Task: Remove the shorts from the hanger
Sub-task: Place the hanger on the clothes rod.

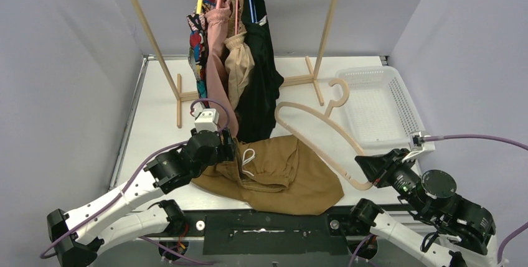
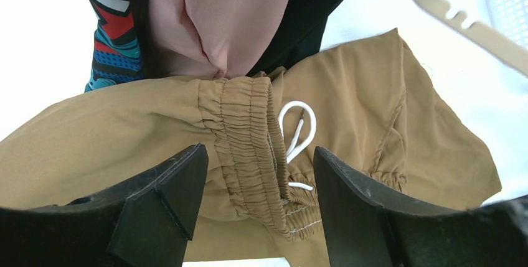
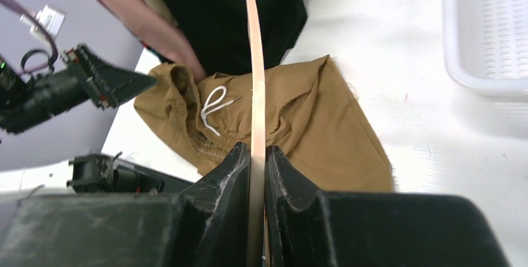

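The tan-brown shorts (image 1: 280,173) lie crumpled on the table near the front edge, off the hanger, white drawstring (image 2: 297,127) showing. My left gripper (image 2: 258,161) hovers open just above their gathered waistband (image 2: 246,130), jaws apart on either side of it and not pinching it; from above the left gripper (image 1: 229,150) is at the shorts' left end. My right gripper (image 3: 257,152) is shut on the lower end of the bare beige hanger (image 3: 254,61), which slants over the table (image 1: 324,136). Black (image 1: 258,61), dusty pink (image 1: 218,43), beige (image 1: 240,61) and comic-print (image 1: 198,43) shorts hang on the rack.
A wooden clothes rack (image 1: 330,18) stands at the back with its feet on the table. A white plastic basket (image 1: 373,102) sits at the right rear. The hanging shorts reach down to just behind my left gripper.
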Robot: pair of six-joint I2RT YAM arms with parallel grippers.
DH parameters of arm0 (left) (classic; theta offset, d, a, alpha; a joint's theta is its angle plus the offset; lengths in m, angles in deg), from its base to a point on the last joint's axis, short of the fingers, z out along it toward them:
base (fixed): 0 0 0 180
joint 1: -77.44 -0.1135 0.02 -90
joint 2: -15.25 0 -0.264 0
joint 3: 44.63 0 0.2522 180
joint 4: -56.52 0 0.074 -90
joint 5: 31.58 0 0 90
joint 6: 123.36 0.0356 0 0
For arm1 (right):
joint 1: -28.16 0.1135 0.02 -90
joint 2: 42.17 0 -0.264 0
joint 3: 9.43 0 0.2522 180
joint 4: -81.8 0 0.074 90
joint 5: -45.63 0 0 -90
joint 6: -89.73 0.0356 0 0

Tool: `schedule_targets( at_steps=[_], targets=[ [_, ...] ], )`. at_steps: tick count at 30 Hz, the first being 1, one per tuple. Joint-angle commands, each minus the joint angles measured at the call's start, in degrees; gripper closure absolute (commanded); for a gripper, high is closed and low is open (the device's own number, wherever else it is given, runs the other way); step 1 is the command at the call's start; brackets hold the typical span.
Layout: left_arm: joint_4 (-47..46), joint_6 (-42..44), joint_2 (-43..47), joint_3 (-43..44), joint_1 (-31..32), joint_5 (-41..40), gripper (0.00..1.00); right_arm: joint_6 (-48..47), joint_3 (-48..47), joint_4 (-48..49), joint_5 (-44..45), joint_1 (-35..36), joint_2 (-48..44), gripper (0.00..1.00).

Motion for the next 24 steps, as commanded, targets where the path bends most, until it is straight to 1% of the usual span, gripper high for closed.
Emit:
schedule_targets(
  at_steps=[1,5,9,11,12,15,17,21,24],
  targets=[
    [-4.49,1.06,0.70,0.35,-0.26,0.72,0.37,5.50,0.54,1.68,12.81,1.39,2.02,1.00],
    [-4.67,0.81,1.22,-0.09,-0.28,0.80,0.35,4.47,3.60,7.94,16.72,1.32,5.85,1.00],
    [-4.53,0.57,1.12,-0.21,-0.37,0.75,0.33,3.03,5.70,14.82,22.49,1.34,12.29,1.00],
    [-4.10,2.59,1.27,0.11,-0.44,0.21,0.31,0.48,6.48,19.09,23.84,1.39,15.34,1.00],
    [-3.18,4.15,1.29,0.53,-0.46,-1.08,0.30,-0.95,6.78,21.39,24.56,1.39,16.57,1.00],
    [1.41,7.34,1.57,2.26,-0.75,-7.13,0.19,-5.20,7.84,27.57,27.16,1.29,18.88,1.00],
    [3.79,8.49,2.09,2.68,-1.18,-9.33,0.17,-8.86,8.81,32.14,27.58,1.26,19.36,1.00],
    [4.37,8.21,3.31,0.56,-3.18,-9.83,0.16,-16.10,9.74,40.56,26.49,1.08,20.73,1.00],
    [3.53,5.77,3.42,-1.05,-6.55,-8.21,0.16,-19.60,6.41,42.63,24.98,0.57,23.76,1.00]
  ],
)
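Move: The bare stretch of clothes rod right of the dark green shorts lies some 38 cm ahead of my right hand, about 12 cm to its left and 15 cm above. The dark green shorts hang about 33 cm ahead, 21 cm left and 5 cm lower; the basket sits 30 cm ahead, 19 cm right and 27 cm down. From my left hand, the brown shorts' middle is 3 cm back, 10 cm right and 16 cm down, the bare rod 26 cm ahead, 20 cm right and 26 cm up. With the bare hanger still pinched by one end, I carry my right hand about 13 cm forward and slightly left towards the rod, dipping a few centimetres and then rising again as I turn it clockwise by nearly 20 degrees and roll its left side down. Late on, my left hand slides about 5 cm left above the brown shorts and opens wider. ##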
